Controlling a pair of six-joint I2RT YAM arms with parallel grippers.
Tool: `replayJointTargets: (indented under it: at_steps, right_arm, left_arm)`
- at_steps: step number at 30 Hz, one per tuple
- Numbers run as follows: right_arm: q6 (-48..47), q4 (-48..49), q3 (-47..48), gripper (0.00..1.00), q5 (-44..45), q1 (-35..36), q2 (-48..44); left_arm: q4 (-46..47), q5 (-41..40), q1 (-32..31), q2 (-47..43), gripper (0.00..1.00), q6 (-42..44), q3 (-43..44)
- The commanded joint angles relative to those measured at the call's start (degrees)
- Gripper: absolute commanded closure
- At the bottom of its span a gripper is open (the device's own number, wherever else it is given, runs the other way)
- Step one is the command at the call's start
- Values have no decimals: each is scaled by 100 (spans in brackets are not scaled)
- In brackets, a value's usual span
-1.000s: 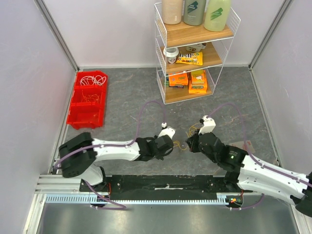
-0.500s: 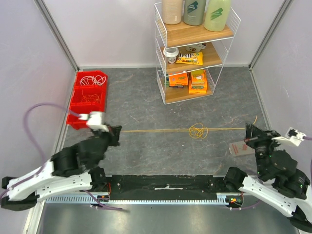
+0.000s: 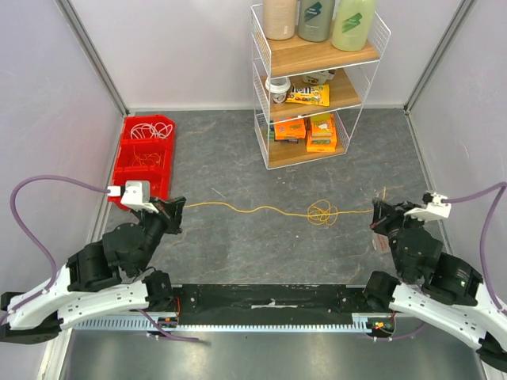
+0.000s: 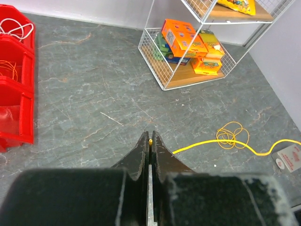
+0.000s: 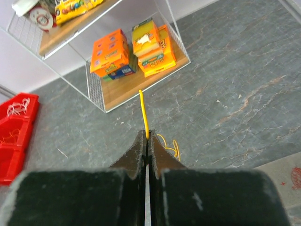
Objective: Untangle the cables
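A yellow cable hangs strung above the floor in a slightly wavy line, with a small knot of loops right of centre. My left gripper is shut on its left end, and the yellow tip shows between the fingertips in the left wrist view. From there the yellow cable runs right to the knot. My right gripper is shut on the other end. In the right wrist view a short yellow stub sticks out past its tips, with loops just beyond.
Red bins at the left hold white cables and orange cables. A white wire shelf with orange boxes and bottles stands at the back centre. A small pale card lies on the floor by the right arm.
Both arms swung out from the centre, drawing the yellow cable into a line. Since half a second ago the right gripper has come inward and the taut cable has gone slack.
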Motion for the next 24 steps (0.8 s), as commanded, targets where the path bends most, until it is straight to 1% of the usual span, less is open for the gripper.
replayJointTargets:
  at_steps: [1,4,7,9,11,12,14,15,17,18,20,22,24]
  right_arm:
    - [-269,549,-204,100,-701,-21,643]
    - [-199,1304,-633,100,-1781,-21,1590]
    - [3,2007,-846,100,-3081,-21,3056]
    - [-32,2657,-881,100,-4083,-21,3989]
    - [-67,3307,-890,100,-4980,-21,4711]
    - [-49,3493,-855,100,-5271,-21,4967]
    - [-14,3539,-828,100,-5318,-12,5205]
    - [-40,3521,-802,98,-5309,-12,5241]
    - [-137,3434,-776,90,-5344,-12,5268]
    - [-163,3390,-758,84,-5370,-12,5285]
    - [-207,3162,-705,66,-5266,-21,5286]
    - [-208,2776,-653,45,-4881,-30,5172]
    - [-138,2389,-626,32,-4414,-56,4883]
  left_arm:
    - [179,279,33,401,98,204,-1]
    - [250,841,33,1208,98,46,-124]
    - [355,1403,24,2174,98,-287,-230]
    - [478,1877,41,2833,98,-446,-230]
    - [654,2362,50,3336,98,-586,-230]
    - [672,2529,50,3573,98,-666,-221]
    - [672,2723,59,3951,98,-824,-221]
    - [663,2785,77,4092,98,-859,-230]
    - [802,2960,94,4330,98,-895,-274]
    - [960,3179,103,4401,98,-817,-326]
    - [1224,3557,191,4559,98,-720,-397]
    - [1479,4031,348,4717,97,-614,-415]
    - [1647,4366,472,4884,87,-552,-397]
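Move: The yellow cable hangs between my two closed grippers, and I take it to bare table between them: from my left hand about 19 cm right, 3 back and 29 below; from my right hand some 26 cm left, 4 back and 27 below. The yellow coil on the table is about 34 cm right and 11 ahead of my left hand. From my right hand, the coil is roughly 10 cm left and 10 ahead, the flat packet 8 right and 3 ahead, both near table height. I sweep both hands down and inward towards each other with the cable: my left sinks about 21 cm going 16 right, my right goes 22 left while sinking as much, both wrists tipping down and turning inward. Once low, my right stops and opens past half, letting go of the cable; my left fingers keep their pinch. ##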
